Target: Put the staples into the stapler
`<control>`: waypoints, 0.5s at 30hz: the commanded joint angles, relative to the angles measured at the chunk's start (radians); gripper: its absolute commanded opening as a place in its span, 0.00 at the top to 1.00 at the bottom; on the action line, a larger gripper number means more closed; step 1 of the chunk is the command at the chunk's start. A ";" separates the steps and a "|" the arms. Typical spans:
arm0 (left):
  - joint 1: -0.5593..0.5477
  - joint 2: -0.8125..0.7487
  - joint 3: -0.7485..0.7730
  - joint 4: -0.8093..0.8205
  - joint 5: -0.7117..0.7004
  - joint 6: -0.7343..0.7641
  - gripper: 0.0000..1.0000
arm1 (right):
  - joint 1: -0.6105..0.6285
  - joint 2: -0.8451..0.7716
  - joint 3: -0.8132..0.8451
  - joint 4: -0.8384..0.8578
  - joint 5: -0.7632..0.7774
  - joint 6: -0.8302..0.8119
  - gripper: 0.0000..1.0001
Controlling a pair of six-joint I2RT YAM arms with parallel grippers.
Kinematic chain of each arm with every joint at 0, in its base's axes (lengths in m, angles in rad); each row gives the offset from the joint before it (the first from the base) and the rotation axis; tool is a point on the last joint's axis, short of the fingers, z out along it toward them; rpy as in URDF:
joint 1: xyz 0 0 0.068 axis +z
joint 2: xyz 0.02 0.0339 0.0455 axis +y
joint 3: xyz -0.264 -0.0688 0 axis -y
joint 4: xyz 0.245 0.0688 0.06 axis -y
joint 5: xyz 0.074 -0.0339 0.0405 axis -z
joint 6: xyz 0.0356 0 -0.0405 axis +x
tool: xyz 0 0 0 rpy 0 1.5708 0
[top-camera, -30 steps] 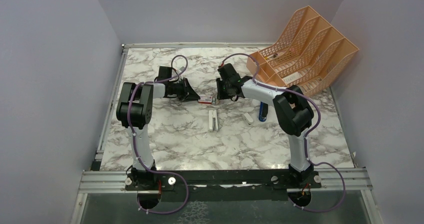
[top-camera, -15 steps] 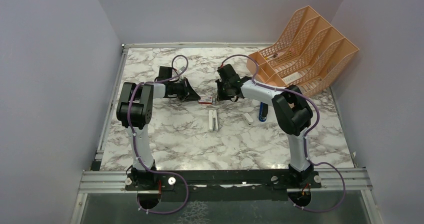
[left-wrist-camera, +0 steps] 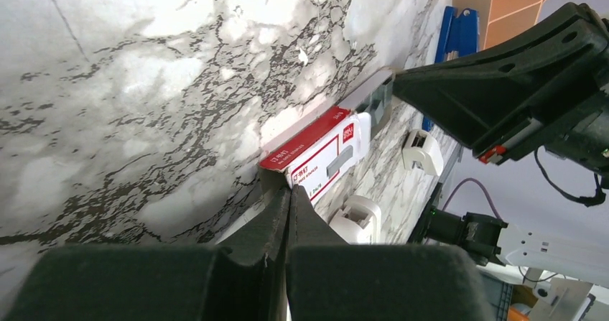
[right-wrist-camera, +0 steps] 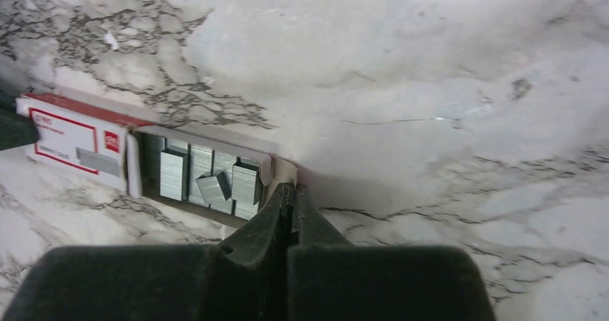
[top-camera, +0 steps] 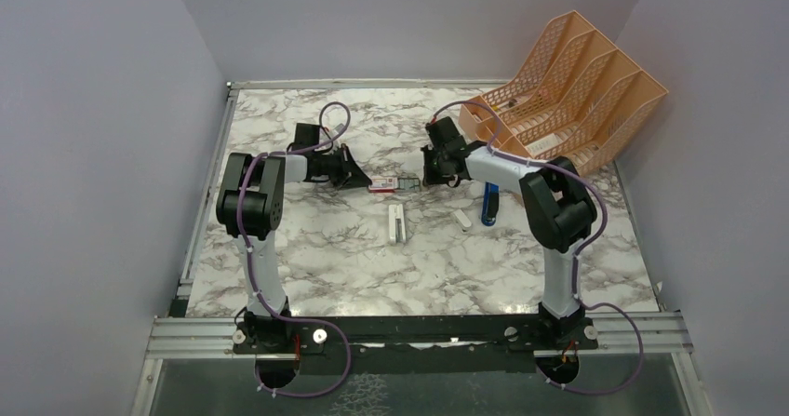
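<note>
A red-and-white cardboard box (top-camera: 381, 185) lies mid-table, and its inner tray (top-camera: 408, 183) is slid out to the right. Several grey blocks of staples (right-wrist-camera: 212, 181) lie in the tray, one of them tilted. My left gripper (left-wrist-camera: 289, 190) is shut on the box's left end flap (left-wrist-camera: 271, 171). My right gripper (right-wrist-camera: 291, 189) is shut on the tray's cardboard end flap (right-wrist-camera: 285, 168). The white stapler (top-camera: 397, 221) lies just in front of the box, apart from both grippers. Its rounded end (left-wrist-camera: 355, 219) shows in the left wrist view.
A tiny white stub (top-camera: 463, 219) and a blue-and-black tool (top-camera: 488, 204) lie right of the stapler, under the right forearm. An orange mesh file rack (top-camera: 568, 90) stands at the back right. Marble tabletop (top-camera: 326, 258) stretches toward the arm bases.
Both grippers have closed. The right gripper has moved to the right, drawing the tray out of the box and baring the staples. The left arm has held its place.
</note>
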 commanded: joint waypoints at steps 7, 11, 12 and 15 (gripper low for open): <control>0.013 -0.053 0.026 -0.117 -0.119 0.043 0.88 | -0.060 -0.121 -0.104 0.007 0.055 -0.029 0.92; 0.013 -0.101 0.049 -0.199 -0.215 0.063 0.58 | -0.059 -0.169 -0.100 -0.013 0.077 -0.022 0.64; 0.013 -0.116 0.052 -0.220 -0.238 0.069 0.53 | -0.059 -0.182 -0.097 -0.022 0.084 -0.020 0.58; 0.013 -0.183 0.040 -0.266 -0.293 0.091 0.48 | -0.059 -0.227 -0.096 -0.041 0.087 -0.022 0.53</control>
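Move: The left hand pinches the near edge of the cardboard sleeve, whose middle is about 3 cm to its right, level front to back and 1 cm lower. The right hand holds the end flap of the staple tray; the tray's middle is some 4 cm to its left, level front to back and 1 cm lower. From the right hand, the sleeve is about 11 cm left, and the white stapler roughly 7 cm left and 10 cm back. While the left fingers still pinch the sleeve's left end, the right hand draws the tray by its flap about 4 cm to the right, out of the sleeve, then opens its fingers to nearly half and rises some 3 cm straight off the flap. The left hand creeps left and dips slightly, then opens to about half and lets go of the sleeve, backing off to the left, about 2 cm in all, and starting to rise with a slight roll of the wrist. ##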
